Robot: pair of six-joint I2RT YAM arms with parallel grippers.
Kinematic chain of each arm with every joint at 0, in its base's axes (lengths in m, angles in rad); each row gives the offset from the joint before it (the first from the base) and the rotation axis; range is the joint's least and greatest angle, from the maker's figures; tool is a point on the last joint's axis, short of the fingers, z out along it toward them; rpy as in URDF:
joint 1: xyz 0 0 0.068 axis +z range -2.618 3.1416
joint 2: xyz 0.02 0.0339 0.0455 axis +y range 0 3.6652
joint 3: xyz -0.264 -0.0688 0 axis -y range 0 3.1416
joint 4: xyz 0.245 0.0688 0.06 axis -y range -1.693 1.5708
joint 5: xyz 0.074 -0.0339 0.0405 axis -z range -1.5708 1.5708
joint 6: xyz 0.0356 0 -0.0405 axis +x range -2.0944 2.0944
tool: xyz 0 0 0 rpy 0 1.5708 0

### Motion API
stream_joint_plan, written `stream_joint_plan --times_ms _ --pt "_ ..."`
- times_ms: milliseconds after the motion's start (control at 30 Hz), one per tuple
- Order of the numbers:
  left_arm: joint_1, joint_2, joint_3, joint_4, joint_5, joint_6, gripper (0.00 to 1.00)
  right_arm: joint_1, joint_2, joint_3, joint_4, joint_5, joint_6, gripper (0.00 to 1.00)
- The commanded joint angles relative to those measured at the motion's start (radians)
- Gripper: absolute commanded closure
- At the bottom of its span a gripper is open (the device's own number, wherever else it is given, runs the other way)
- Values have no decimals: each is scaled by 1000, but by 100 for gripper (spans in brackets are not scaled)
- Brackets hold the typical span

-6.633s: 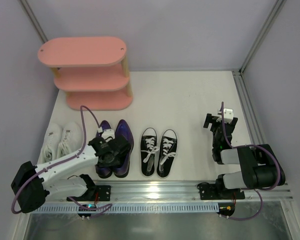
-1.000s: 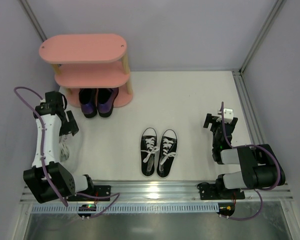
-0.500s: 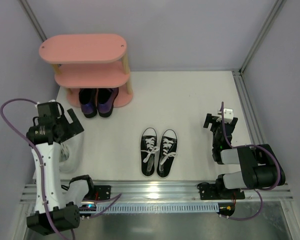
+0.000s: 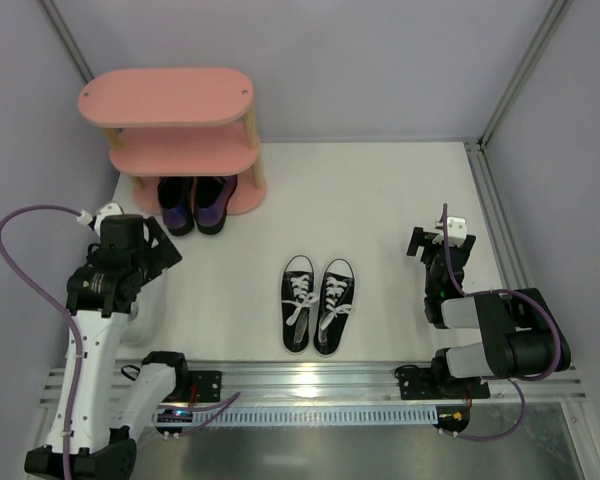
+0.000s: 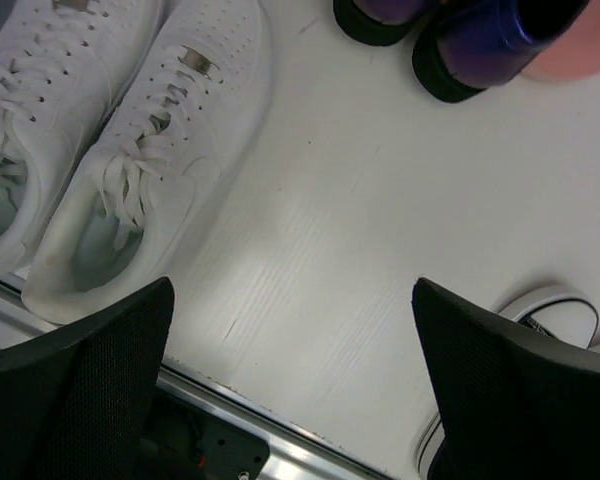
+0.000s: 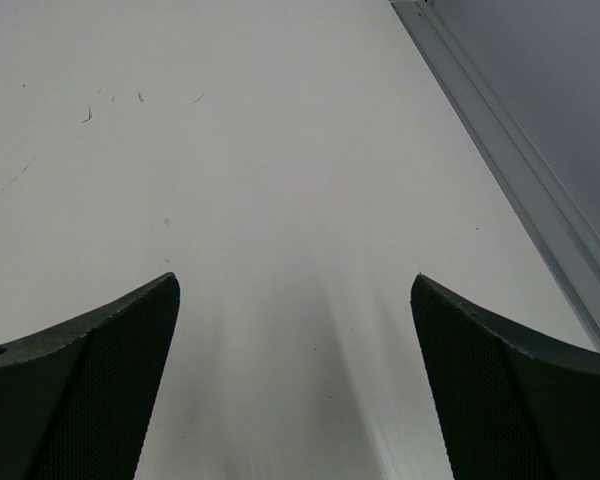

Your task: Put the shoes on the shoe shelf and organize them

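The pink three-tier shoe shelf point(image 4: 170, 105) stands at the far left. Both dark purple shoes point(image 4: 195, 205) point(image 5: 480, 40) sit on its bottom board, heels sticking out. The black canvas sneakers point(image 4: 317, 300) lie side by side in the middle of the floor. The white sneakers point(image 5: 130, 160) lie at the near left, mostly hidden under my left arm in the top view. My left gripper point(image 4: 150, 252) point(image 5: 292, 290) hangs open above the floor just right of them, holding nothing. My right gripper point(image 4: 442, 240) point(image 6: 295, 285) rests open and holds nothing at the right.
A metal rail point(image 4: 310, 378) runs along the near edge, and it also shows in the left wrist view as the metal rail point(image 5: 230, 410). Another frame rail point(image 6: 520, 170) borders the right side. Grey walls close in the back and both sides.
My left arm has raised itself and kept its gripper at the near left, above the white sneakers. The shoes and the right arm have not moved.
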Motion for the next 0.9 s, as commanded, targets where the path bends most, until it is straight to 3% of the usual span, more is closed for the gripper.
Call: stream_joint_plan --times_ms 0,200,433,633,767,867 --pt "-7 37 23 24 -160 -141 1 -4 -12 15 77 -7 21 3" --pt "-6 237 174 -168 -261 17 4 -4 -12 13 77 -8 21 3" --pt "59 -49 73 -40 -234 303 0 -2 -12 13 77 -7 21 3" --pt "159 -62 51 0 -165 382 0 -4 -12 12 77 -7 21 3" --pt "263 -2 -12 83 -6 402 0 -4 -14 13 77 -8 22 3" --pt "424 11 -44 137 244 504 2 -2 -14 13 77 -8 21 3"
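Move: Roughly 6 cm to the left of the left hand, 3 cm back and 18 cm below lies the right white shoe; the left white shoe lies beside it, about 14 cm left of the hand and likewise 3 cm back. The purple shoes in the shelf are some 24 cm ahead and 6 cm right, and the black canvas shoes about 34 cm right and 4 cm back. From the right hand, the right white shoe is some 70 cm left, 18 cm back and 5 cm lower. Swinging left about 7 cm to come over the white shoes, the open left hand first eases 2 cm forward, then draws back and rises, and at the end comes forward and down again almost to its starting height. Along the way its left side rolls up by nearly 20 degrees, then partly settles; the fingers stay wide open and touch nothing. ##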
